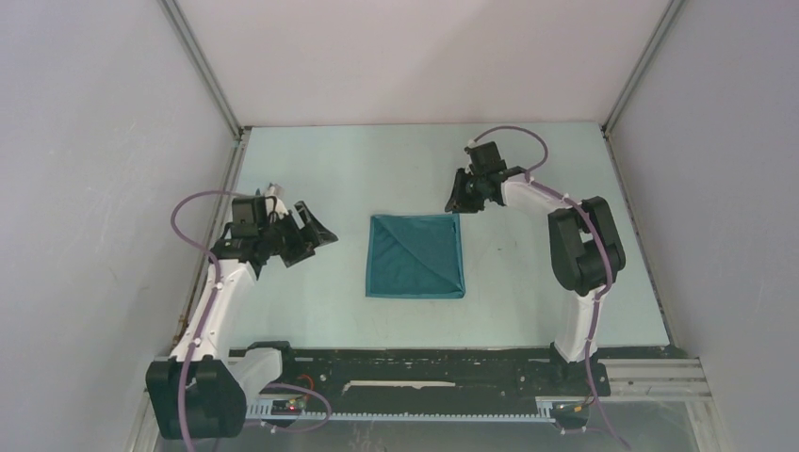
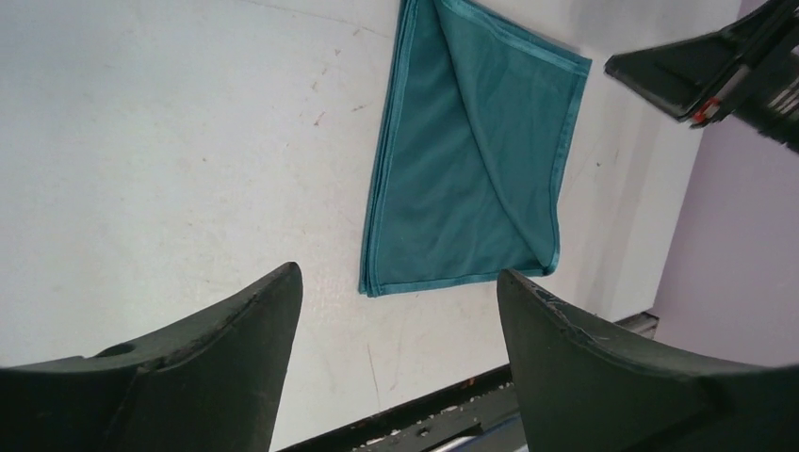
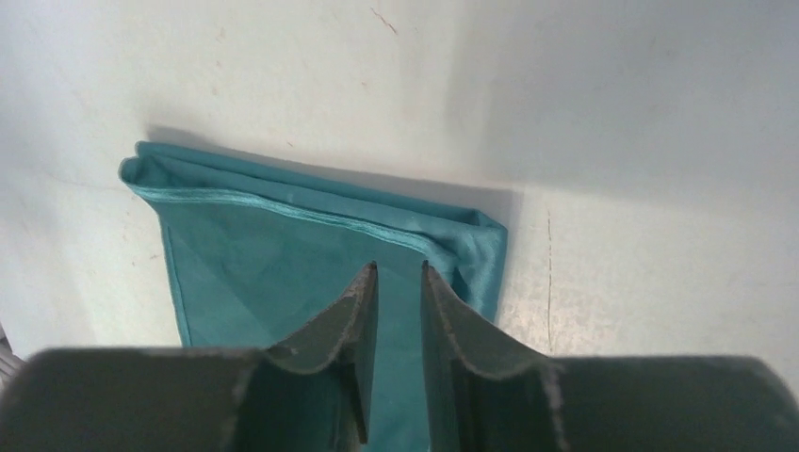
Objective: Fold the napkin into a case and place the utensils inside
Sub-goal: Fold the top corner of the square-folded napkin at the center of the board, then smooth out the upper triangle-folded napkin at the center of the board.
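The teal napkin (image 1: 416,256) lies flat in the middle of the table, folded to a square with a diagonal crease across it. Its layered edges show in the left wrist view (image 2: 471,160) and the right wrist view (image 3: 283,245). My right gripper (image 1: 459,202) hovers just above the napkin's far right corner; its jaws (image 3: 398,266) stand a narrow gap apart with nothing between them. My left gripper (image 1: 316,243) is off to the napkin's left, wide open (image 2: 398,273) and empty. The utensils are partly hidden behind my left gripper.
Grey walls with metal corner posts (image 1: 203,71) enclose the white table (image 1: 311,169) on three sides. A black rail (image 1: 424,363) with the arm bases runs along the near edge.
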`<state>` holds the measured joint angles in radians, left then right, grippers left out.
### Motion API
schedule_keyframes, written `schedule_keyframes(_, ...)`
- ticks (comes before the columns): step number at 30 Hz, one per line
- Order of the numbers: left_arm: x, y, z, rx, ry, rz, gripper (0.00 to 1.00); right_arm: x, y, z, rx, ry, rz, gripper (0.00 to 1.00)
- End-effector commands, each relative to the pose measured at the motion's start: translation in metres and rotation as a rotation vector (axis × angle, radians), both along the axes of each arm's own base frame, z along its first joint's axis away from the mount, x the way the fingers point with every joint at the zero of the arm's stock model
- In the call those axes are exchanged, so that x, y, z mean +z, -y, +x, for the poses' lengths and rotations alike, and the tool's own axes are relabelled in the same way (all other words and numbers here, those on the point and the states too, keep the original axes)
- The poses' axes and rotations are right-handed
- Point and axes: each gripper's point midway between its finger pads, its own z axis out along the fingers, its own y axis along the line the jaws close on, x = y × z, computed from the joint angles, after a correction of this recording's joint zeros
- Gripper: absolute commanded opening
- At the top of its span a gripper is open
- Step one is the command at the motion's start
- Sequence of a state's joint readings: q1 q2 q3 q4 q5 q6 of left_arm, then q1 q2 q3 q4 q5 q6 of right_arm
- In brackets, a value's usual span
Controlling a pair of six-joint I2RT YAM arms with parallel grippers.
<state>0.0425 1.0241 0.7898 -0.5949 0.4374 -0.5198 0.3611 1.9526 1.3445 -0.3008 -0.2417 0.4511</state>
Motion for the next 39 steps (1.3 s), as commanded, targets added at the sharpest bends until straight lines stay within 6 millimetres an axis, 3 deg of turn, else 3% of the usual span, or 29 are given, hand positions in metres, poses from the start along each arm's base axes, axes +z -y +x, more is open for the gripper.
schedule_keyframes(1,0.001,0.02,0.005,-0.059,-0.001,-0.13,0.82,0.053,0.014,0.009,-0.002,0.065,-0.088,0.41)
schedule_keyframes(3,0.005,0.034,0.011,-0.094,0.007,-0.207,0.82,0.067,0.017,-0.01,0.009,0.052,-0.109,0.56)
schedule_keyframes(5,0.014,0.052,0.021,-0.126,0.029,-0.275,0.82,0.078,0.012,-0.035,0.046,0.053,-0.096,0.63)
schedule_keyframes(8,0.015,0.088,0.041,-0.175,0.019,-0.312,0.81,0.084,-0.021,-0.073,0.153,0.035,0.102,0.7)
schedule_keyframes(10,0.005,0.106,0.061,-0.159,-0.008,-0.338,0.7,0.084,-0.052,-0.101,0.25,-0.033,0.329,0.7)
schedule_keyframes(13,-0.012,0.122,0.099,-0.086,-0.02,-0.438,0.5,0.069,-0.064,-0.129,0.305,-0.104,0.494,0.75)
schedule_keyframes(18,-0.025,0.136,0.149,-0.045,-0.009,-0.504,0.32,0.066,-0.067,-0.137,0.357,-0.105,0.6,0.82)
schedule_keyframes(23,-0.051,0.14,0.173,-0.011,-0.052,-0.494,0.24,0.051,-0.064,-0.128,0.347,-0.139,0.637,0.82)
schedule_keyframes(30,-0.072,0.138,0.17,-0.008,-0.082,-0.456,0.15,0.04,-0.068,-0.126,0.339,-0.169,0.653,0.81)
schedule_keyframes(39,-0.094,0.138,0.163,-0.014,-0.111,-0.436,0.13,0.032,-0.072,-0.131,0.343,-0.194,0.642,0.8)
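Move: The napkin's far left corner lies about 15 cm ahead of the left hand, 12 cm to its right and 12 cm below; the far right corner is level with it, 17 cm farther right. From the right hand, the napkin's middle lies roughly 10 cm back, 9 cm left and 3 cm below, with the far right corner almost beneath that hand and the far left corner some 16 cm left. Left sweeps forward-right and down towards the far left corner, nearly shutting; right opens, retreating 13 cm over the napkin. ##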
